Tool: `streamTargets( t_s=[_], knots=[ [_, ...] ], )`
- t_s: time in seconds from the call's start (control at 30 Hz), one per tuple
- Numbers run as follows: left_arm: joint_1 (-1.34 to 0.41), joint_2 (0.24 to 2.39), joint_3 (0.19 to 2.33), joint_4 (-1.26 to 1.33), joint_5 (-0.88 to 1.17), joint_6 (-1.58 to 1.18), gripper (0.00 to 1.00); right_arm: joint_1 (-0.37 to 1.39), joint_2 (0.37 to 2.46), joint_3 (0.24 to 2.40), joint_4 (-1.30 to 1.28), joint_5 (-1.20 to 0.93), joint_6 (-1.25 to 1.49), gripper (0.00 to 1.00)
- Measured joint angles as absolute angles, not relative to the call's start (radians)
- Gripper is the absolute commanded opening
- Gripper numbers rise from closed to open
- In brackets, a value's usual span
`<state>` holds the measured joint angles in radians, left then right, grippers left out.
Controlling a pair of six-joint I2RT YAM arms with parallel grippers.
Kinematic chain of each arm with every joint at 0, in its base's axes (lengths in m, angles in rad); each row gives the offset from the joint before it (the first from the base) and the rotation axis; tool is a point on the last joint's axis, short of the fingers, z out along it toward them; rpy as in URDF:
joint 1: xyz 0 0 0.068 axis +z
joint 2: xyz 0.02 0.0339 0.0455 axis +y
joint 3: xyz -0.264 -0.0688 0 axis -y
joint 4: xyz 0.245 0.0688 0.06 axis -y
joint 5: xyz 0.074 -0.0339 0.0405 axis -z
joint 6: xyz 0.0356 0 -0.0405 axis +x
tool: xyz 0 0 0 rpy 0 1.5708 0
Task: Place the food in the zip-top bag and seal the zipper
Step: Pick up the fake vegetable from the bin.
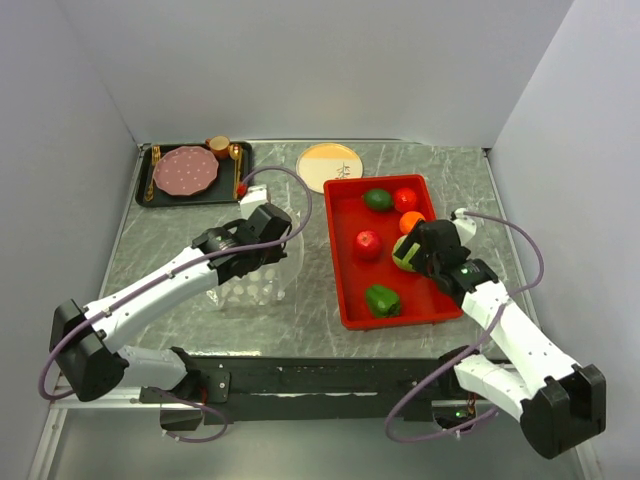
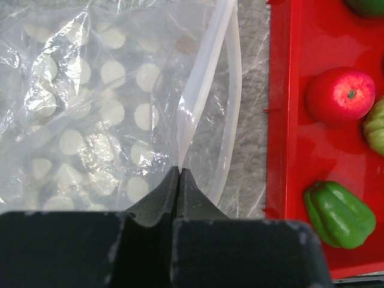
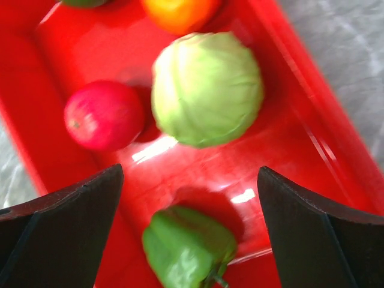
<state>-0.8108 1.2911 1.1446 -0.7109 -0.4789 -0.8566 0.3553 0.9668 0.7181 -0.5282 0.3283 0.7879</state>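
Observation:
The clear zip-top bag (image 1: 250,285) with white dots lies left of the red tray (image 1: 345,300). My left gripper (image 2: 180,171) is shut on the bag's mouth edge, pinching one side of the pale zipper (image 2: 204,84) so the mouth gapes. The food sits in the tray: a dark green piece (image 1: 377,199), a red one (image 1: 405,198), an orange one (image 1: 412,221), a red apple (image 3: 103,115), a light green cabbage (image 3: 207,87) and a green pepper (image 3: 189,246). My right gripper (image 3: 189,171) hangs open above the tray floor between cabbage and pepper, holding nothing.
A black tray (image 1: 150,190) with a pink plate (image 1: 185,170), a cup and cutlery stands at the back left. A round yellow-and-white plate (image 1: 330,165) lies behind the red tray. Grey walls close in the table on three sides.

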Motion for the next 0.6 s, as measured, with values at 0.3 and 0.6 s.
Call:
streamTargets(
  t_s=[0.3,0.6],
  knots=[
    [-0.807,1.317,1.169,-0.693,-0.438,-0.797,0.01,0.235,1.08,0.717,-0.445,0.281,0.789,1.0],
    [-0.807,1.37,1.195,-0.688,-0.404,-0.786,0.01,0.207,1.259,0.718,-0.316,0.221,0.785,1.0]
  ],
)
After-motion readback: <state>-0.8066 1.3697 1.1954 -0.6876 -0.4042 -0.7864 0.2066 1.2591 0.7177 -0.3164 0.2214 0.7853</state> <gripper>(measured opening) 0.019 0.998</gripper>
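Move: The green cabbage lies about 8 cm ahead of the open right hand, 2 cm to its right and some 8 cm below. From that hand, the tomato is 10 cm ahead and 7 cm left, the orange 15 cm ahead and 3 cm right, the green pepper 2 cm back and 3 cm left, all low in the red bin. The cabbage is roughly 25 cm right of the left hand, 8 cm ahead and 13 cm below. Right hand, wide open, sinks 5 cm and reaches forward 5 cm towards the cabbage; left shifts right, pinching bag. ##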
